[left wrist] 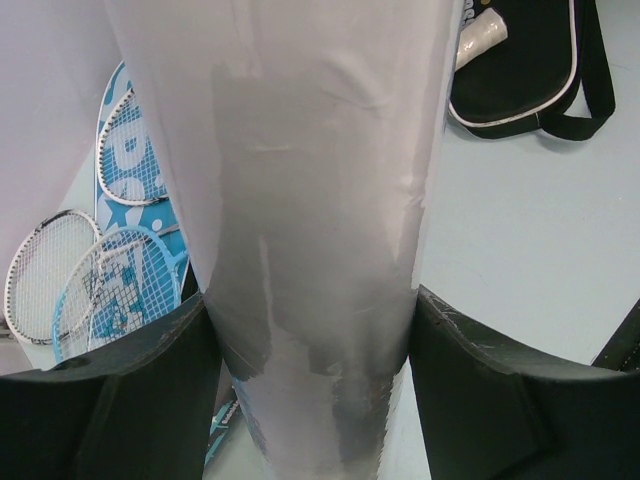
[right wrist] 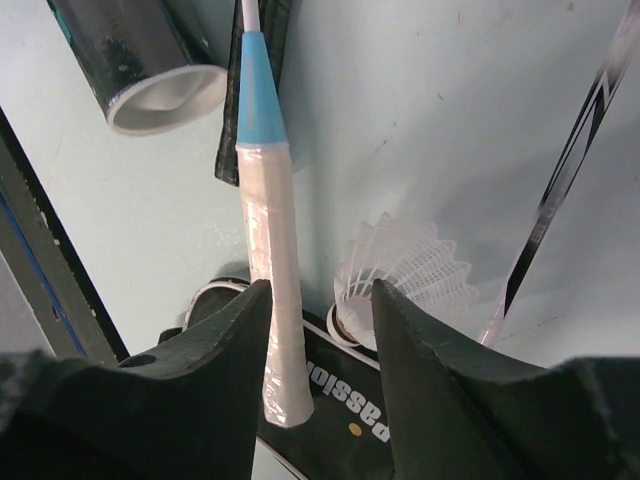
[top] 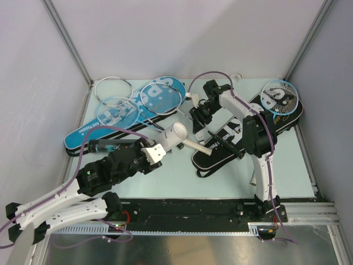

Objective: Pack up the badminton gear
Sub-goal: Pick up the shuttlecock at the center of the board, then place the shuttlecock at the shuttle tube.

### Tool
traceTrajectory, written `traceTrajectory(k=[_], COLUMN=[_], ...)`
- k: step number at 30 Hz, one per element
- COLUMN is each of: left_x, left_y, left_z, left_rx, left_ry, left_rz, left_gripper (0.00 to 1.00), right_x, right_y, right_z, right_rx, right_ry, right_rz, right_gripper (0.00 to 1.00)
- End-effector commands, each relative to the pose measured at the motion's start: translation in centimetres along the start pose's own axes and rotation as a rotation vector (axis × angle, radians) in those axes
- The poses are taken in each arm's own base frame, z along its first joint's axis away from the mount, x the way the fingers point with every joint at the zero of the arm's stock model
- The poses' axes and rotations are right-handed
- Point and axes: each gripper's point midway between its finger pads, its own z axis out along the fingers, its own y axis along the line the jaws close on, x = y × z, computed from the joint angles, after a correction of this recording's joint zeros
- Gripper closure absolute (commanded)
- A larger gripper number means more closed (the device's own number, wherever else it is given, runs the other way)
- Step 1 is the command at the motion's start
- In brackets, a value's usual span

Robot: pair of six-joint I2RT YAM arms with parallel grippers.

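Note:
My left gripper (top: 157, 150) (left wrist: 312, 350) is shut on a white shuttle tube (top: 175, 135) (left wrist: 300, 150), held tilted above the table with its open mouth pointing back-right. My right gripper (top: 196, 130) (right wrist: 320, 290) hangs open over the narrow end of the black cover (top: 248, 132) (right wrist: 350, 400). The butt of a white racket handle (right wrist: 270, 230) sits by its left finger. A white feather shuttlecock (right wrist: 405, 265) lies by its right finger. Neither is clamped. A light-blue racket head (top: 279, 97) rests on the black cover.
A blue cover (top: 83, 135) lies at the left with rackets (top: 113, 86) on and beside it, and a black tube (top: 107, 147) in front of it. A dark-looking tube with an open mouth (right wrist: 165, 95) and a thin black shaft (right wrist: 560, 180) flank the right gripper. Walls enclose the table.

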Motion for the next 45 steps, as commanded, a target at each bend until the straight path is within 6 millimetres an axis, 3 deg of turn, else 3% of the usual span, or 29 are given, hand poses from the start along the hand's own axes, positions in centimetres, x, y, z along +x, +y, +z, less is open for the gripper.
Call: traceTrajectory(k=[1,6,9,13,18,27,33,35,40,45], left_x=[-1.2,-1.4,-1.5,-1.4,-1.5,-1.3,-1.2,-1.2,-1.2,-1.7], left_y=[0.8,0.9,0.9,1.0,1.0,1.2,1.0,1.1,1.1,1.2], left_z=[-0.1,-0.1,-0.1,-0.1,-0.1,0.3,0.8,1.0,1.2,1.1], left_rx=[-0.04,-0.041,-0.043,-0.046,-0.047,-0.059,-0.058,-0.06,-0.066,-0.064], left_ry=[-0.043,-0.045,-0.046,-0.044,-0.043,-0.019,0.007,0.015,0.024,0.013], left_rz=[-0.015,-0.016,-0.018,-0.018,-0.019,-0.017,-0.011,-0.009,-0.012,-0.021], left_gripper=[0.73,0.73,0.73,0.73,0.73,0.73,0.74,0.74,0.74,0.73], right_x=[-0.2,0.4,0.4,-0.9,-3.9,-8.8,-8.8,-8.3,-6.7,-6.0], right_y=[0.6,0.7,0.5,0.2,1.7,8.5,13.4,15.6,21.5,25.6], right_z=[-1.2,-1.4,-1.7,-3.3,-6.8,-16.3,-22.6,-23.9,-24.8,-25.2], right_rx=[0.007,0.011,0.037,0.105,0.171,0.361,0.491,0.484,0.388,0.267], right_ry=[0.016,0.04,0.045,0.001,-0.142,-0.504,-0.778,-0.844,-0.983,-1.097], right_rz=[-0.019,-0.01,-0.005,-0.01,-0.05,-0.107,-0.111,-0.133,-0.222,-0.242], right_gripper=[0.51,0.53,0.67,0.93,1.0,1.0,1.0,1.0,1.0,1.0])
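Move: The centre shuttlecock lies right at the right gripper's half-open fingers, its middle about 1 cm ahead of the hand point and 1 cm below, neither left nor right. The white racket grip runs about 4 cm back and 1 cm left; the black tube's near end is some 5 cm back and 11 cm left, and the black racket handle about 3 cm back and 10 cm right. From the left hand the shuttlecock is about 20 cm ahead, 14 cm right and 16 cm down. Ease the right gripper about 1 cm back and 1 to 2 cm to the right, low over the board, and shut the fingers fully to pinch the shuttlecock near its narrow end. Then lift it some 30 cm, drawing back about 13 cm and swinging the fingers up until they point nearly level, forward-left. Keep the white tube in the left gripper, letting that hand sink about 2 cm. ##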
